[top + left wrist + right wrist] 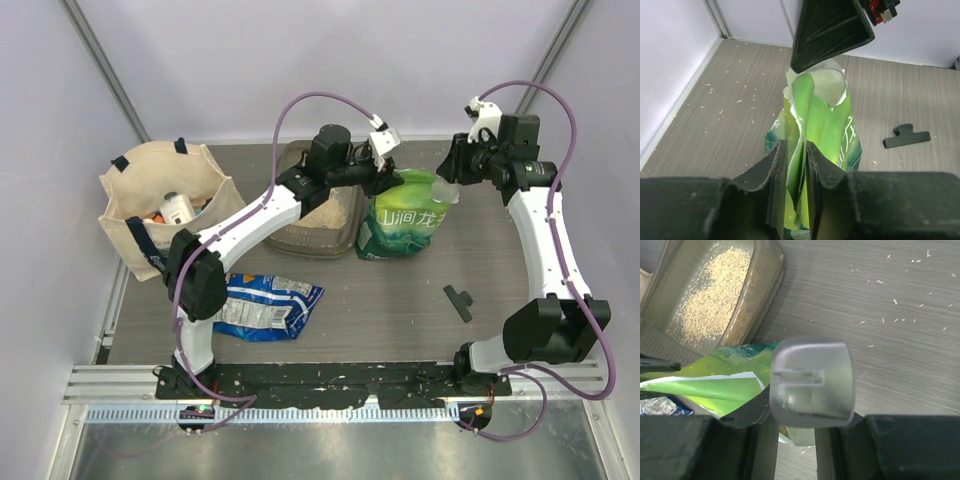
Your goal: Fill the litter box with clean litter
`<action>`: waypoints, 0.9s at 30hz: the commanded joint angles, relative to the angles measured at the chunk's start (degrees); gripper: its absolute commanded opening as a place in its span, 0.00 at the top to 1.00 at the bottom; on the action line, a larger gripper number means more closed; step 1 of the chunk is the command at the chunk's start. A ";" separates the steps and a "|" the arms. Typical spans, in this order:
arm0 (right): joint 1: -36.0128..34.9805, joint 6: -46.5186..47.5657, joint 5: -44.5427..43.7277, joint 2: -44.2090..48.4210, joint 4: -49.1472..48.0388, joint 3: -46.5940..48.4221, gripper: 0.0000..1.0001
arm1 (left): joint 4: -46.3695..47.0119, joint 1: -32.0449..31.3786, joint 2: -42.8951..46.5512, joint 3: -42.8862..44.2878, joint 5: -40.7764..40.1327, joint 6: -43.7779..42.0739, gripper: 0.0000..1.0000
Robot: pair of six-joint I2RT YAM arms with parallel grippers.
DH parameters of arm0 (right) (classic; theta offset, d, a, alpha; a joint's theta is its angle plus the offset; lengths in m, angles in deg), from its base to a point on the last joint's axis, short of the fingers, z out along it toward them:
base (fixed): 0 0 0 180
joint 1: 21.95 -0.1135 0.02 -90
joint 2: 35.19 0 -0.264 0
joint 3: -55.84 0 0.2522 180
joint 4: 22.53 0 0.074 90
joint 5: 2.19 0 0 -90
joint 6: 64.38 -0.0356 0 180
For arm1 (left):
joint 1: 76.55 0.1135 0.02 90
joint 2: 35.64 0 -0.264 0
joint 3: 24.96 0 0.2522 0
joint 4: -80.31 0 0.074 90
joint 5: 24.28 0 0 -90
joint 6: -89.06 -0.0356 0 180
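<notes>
The green-and-white bag [405,220] stands upright just right of the litter box [300,240], a smoky translucent tray. A layer of tan clean litter [715,295] lies in the litter box [771,275]. My left gripper [796,170] is shut on the top edge of the bag [822,120], with green film pinched between its pads. My left gripper [385,178] reaches over the tray and hides part of it. My right gripper [795,445] is shut on a translucent whitish plastic scoop [812,382], held over the bag's torn mouth [700,385]. In the top view, my right gripper [455,175] is at the bag's right side.
A beige tote bag [165,205] with items inside stands at the back left. A blue crinkly packet [265,305] lies flat near the left arm's base. A black clip [459,301] lies on the table to the right [906,136]. Stray granules dot the tabletop.
</notes>
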 commanded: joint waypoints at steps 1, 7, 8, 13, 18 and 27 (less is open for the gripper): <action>-0.17 -4.97 -1.11 4.77 -5.90 -4.53 0.99 | -0.65 -0.70 0.13 2.82 2.67 0.41 0.80; -0.17 -14.29 -10.53 11.97 -15.66 -17.19 0.99 | -7.59 -0.79 0.31 5.62 4.08 0.68 1.00; -0.26 -14.92 -12.37 13.73 -19.15 -19.57 0.99 | -9.26 -0.79 0.39 5.98 4.17 0.59 1.00; -0.26 -16.42 -15.99 19.89 -27.35 -31.79 0.99 | -14.19 -0.70 -0.75 9.92 4.08 1.63 1.00; -0.78 -13.96 -16.08 18.58 -29.03 -33.65 0.99 | -14.20 -0.70 -1.45 11.08 3.56 3.57 1.00; -7.46 -15.45 -17.84 10.32 -29.38 -33.83 0.99 | -8.31 -0.70 -1.28 10.73 2.68 6.91 1.00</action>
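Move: The left fingers straddle the litter bag's rim, right at the hand point. From the right hand, which already holds the clear scoop, the bag's mouth lies about 3 cm left, 2 back and 6 below. The litter box stands some 27 cm left of the right hand, about level ahead and 25 below; the black clip lies 21 back, 5 right and 28 below it. Left fingers pinch the bag's rim, drawing back 2 cm; right lowers the scoop about 7 cm into the mouth. ##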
